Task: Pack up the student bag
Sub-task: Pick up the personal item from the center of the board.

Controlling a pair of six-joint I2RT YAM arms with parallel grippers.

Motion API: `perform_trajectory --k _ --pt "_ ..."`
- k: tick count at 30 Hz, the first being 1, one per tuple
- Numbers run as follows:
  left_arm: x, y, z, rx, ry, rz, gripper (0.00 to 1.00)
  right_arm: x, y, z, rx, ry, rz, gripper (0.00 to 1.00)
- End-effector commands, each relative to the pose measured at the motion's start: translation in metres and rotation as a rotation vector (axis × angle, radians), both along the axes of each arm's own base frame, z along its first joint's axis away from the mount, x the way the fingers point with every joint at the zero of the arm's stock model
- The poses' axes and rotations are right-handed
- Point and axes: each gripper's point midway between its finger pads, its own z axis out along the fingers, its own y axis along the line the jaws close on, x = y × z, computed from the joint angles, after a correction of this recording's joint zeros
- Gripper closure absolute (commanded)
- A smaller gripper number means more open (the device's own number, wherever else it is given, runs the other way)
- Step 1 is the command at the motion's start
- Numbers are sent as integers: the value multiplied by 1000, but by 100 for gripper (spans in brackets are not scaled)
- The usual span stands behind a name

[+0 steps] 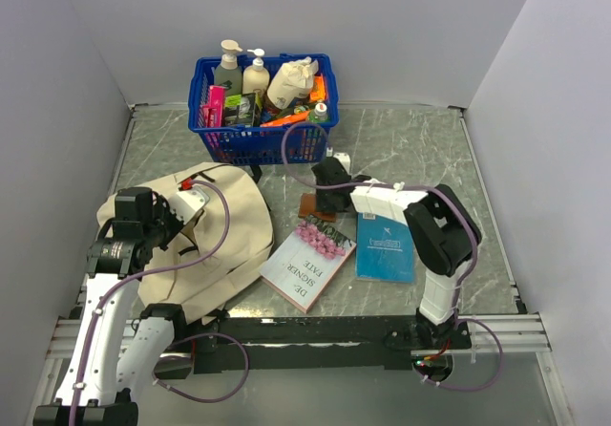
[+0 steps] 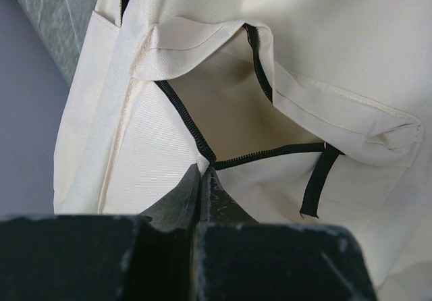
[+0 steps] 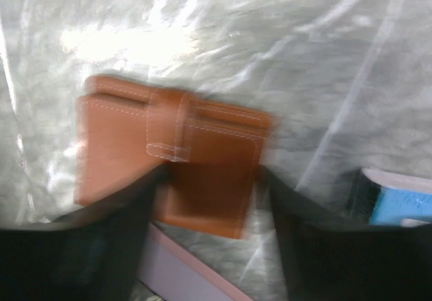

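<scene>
The beige student bag (image 1: 224, 230) lies flat at the left of the table. My left gripper (image 1: 194, 200) is shut on the bag's fabric at the corner of its black zipper (image 2: 202, 168). The pocket opening (image 2: 233, 108) gapes, showing a cream inside. My right gripper (image 1: 327, 176) hovers over a brown leather wallet (image 1: 311, 204) at the table's middle. In the blurred right wrist view the gripper (image 3: 212, 183) is open, with its left finger over the middle of the wallet (image 3: 172, 149) and its right finger at the wallet's right edge. I cannot tell whether they touch it.
A blue basket (image 1: 221, 141) full of bottles and packets stands at the back. A white book with pink flowers (image 1: 307, 266) and a blue book (image 1: 386, 246) lie in front of the wallet. The pink book edge (image 3: 182, 264) and the blue book (image 3: 398, 203) also show in the right wrist view.
</scene>
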Motion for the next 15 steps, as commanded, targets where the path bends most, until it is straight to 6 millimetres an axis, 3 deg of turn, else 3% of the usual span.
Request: perform_trajectory --k 1,3,10,13,15 --pt "2 -9 20 -37 -52 -27 99 0 -10 13 83 -30 -81 61" --pt "3 -10 20 -40 -51 -28 99 0 -12 17 90 -42 -85 77" --pt "6 -18 24 -75 -62 -54 99 4 -14 36 145 -86 -89 100" --pt "10 -29 30 -113 -82 -99 99 10 -9 63 211 -128 -71 100" --pt "13 -37 33 -145 -82 -134 99 12 -6 93 257 -189 -49 100"
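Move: The wallet lies right under the right hand's open fingers, its middle some 2 cm to the left, 1 cm ahead and about 1 cm lower. The Designer Fate book is roughly 14 cm back and 4 cm left of that hand; the blue book about 10 cm back and 16 cm right. The basket stands some 21 cm ahead and 15 cm left. From the left hand the wallet is about 13 cm ahead, 36 cm right and 15 cm down. Closing fully from about two-thirds open, the right fingers slide about 1.5 cm to the right across the wallet to its right edge, by the near corner, then the hand rises almost straight up, some 3 cm in all. Whether the tips pinch a thin edge of the cover can't be seen. The left fingers keep their shut grip on the bag's opening, drifting about 1 cm right near the end. ##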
